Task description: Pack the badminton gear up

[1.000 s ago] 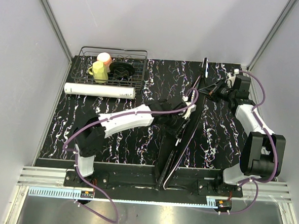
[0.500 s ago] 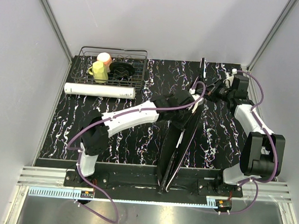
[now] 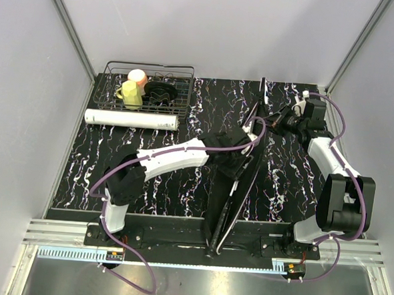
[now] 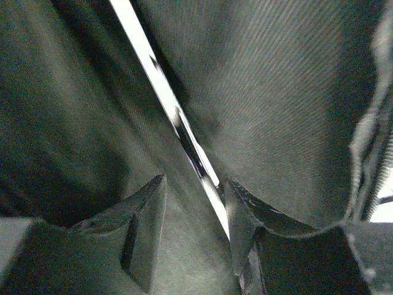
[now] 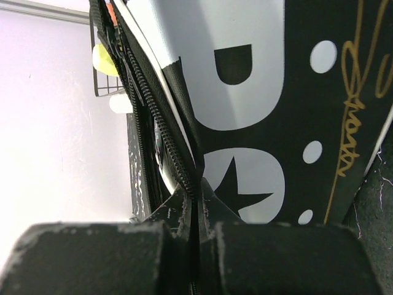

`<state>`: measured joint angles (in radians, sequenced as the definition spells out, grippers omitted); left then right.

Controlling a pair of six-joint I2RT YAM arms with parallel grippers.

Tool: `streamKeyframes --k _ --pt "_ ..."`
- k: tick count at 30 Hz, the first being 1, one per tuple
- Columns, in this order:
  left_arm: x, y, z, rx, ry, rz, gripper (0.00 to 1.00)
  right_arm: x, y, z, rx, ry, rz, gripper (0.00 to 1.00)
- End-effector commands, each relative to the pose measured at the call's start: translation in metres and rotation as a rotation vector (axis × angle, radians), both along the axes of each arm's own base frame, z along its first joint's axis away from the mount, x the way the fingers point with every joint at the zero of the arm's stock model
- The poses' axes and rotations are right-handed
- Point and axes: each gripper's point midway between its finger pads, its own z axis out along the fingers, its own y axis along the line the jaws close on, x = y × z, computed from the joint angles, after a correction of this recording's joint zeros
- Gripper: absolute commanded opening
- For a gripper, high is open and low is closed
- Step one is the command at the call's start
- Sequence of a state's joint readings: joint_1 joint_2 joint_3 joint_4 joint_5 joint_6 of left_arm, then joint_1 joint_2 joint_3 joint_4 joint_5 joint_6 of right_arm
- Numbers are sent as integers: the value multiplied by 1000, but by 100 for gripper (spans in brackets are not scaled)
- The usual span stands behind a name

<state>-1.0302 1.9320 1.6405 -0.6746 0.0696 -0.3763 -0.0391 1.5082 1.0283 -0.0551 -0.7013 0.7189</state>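
The black "SPORT" bag [image 3: 238, 183] stands on its edge, running from the back middle toward the front edge between the arms. My left gripper [image 3: 238, 162] is at its upper side, about halfway along. In the left wrist view that gripper [image 4: 196, 181] is open over dark bag fabric [image 4: 288, 92], and a bright narrow slit [image 4: 163, 92] runs beside one fingertip. My right gripper [image 5: 198, 184] is shut on the bag's zipper edge [image 5: 150, 117] near the far end [image 3: 277, 119]. The long white tube [image 3: 132, 119] lies at the left. I cannot make out any rackets or shuttlecocks.
A black wire basket [image 3: 181, 73] with a yellow cup [image 3: 130, 94] and a pink cup [image 3: 138, 76] stands at the back left, just behind the tube. Grey walls close in the sides and the back of the marbled black table [image 3: 161, 192].
My left gripper reached farther along the bag, then drew back toward me. The bag's far end and my right gripper shifted slightly left.
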Motion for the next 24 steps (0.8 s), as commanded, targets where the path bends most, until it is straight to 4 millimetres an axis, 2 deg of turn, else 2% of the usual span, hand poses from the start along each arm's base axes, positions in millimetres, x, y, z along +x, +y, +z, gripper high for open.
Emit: streamKeyframes --k 1,3,5,6,9,13,14,15,16,17,18,19,20,21,24 --pt "-13 -1 8 -39 -8 12 47 6 7 38 19 -110 41 0" --pt "-19 -1 -1 -28 11 3 41 6 8 38 23 -109 43 0" --pt "-22 -5 -5 -28 20 -1 28 6 8 38 25 -108 44 0" --pt "-21 -6 -3 -32 8 2 16 5 8 38 25 -107 44 0" --pt "-9 -9 14 -49 -55 33 0 4 8 35 21 -101 46 0" --pt "13 -12 41 -61 -140 102 0 0 14 29 26 -86 59 0" --pt "20 -19 57 -88 -167 120 0 -1 16 27 28 -82 66 0" --pt "28 -19 63 -85 -195 148 0 -2 20 28 31 -81 74 0" --pt "33 -20 59 -73 -198 161 0 -3 20 28 36 -78 75 0" --pt "38 -26 68 -94 -210 170 0 -3 20 28 39 -75 74 0" --pt "42 -28 68 -94 -214 178 0 -8 31 28 43 -71 101 0" --pt "46 -30 61 -80 -203 201 0 -5 31 34 54 -97 101 0" --pt "50 -33 64 -88 -210 219 0 -7 33 34 66 -94 112 0" --pt "59 -33 56 -72 -231 254 0 -7 35 38 76 -110 116 0" --pt "68 -36 41 -56 -241 295 0 -8 38 40 112 -105 121 0"
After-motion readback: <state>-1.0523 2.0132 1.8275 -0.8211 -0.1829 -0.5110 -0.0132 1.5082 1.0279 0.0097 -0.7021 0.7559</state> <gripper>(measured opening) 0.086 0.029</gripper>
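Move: The racket shaft to pinch runs inside the open bag, about 2 cm back, 1 cm left and 3 cm below the left gripper. The bag rim pinched by the right fingers is roughly 18 cm ahead, 9 cm right and 7 cm above the left hand; the bag's near end is some 24 cm back, 5 cm left and slightly lower. From the right hand, the shaft lies about 20 cm back, 10 cm left and 10 cm lower. Dip the half-open left gripper about 3 cm down and a little back into the bag, and shut the fingers on the racket shaft. Then carry the shaft some 6 cm forward and 4 cm up, turning the hand counter-clockwise. Keep the bag rim pinched in the right fingers, easing them barely a centimetre up and left at the end. ##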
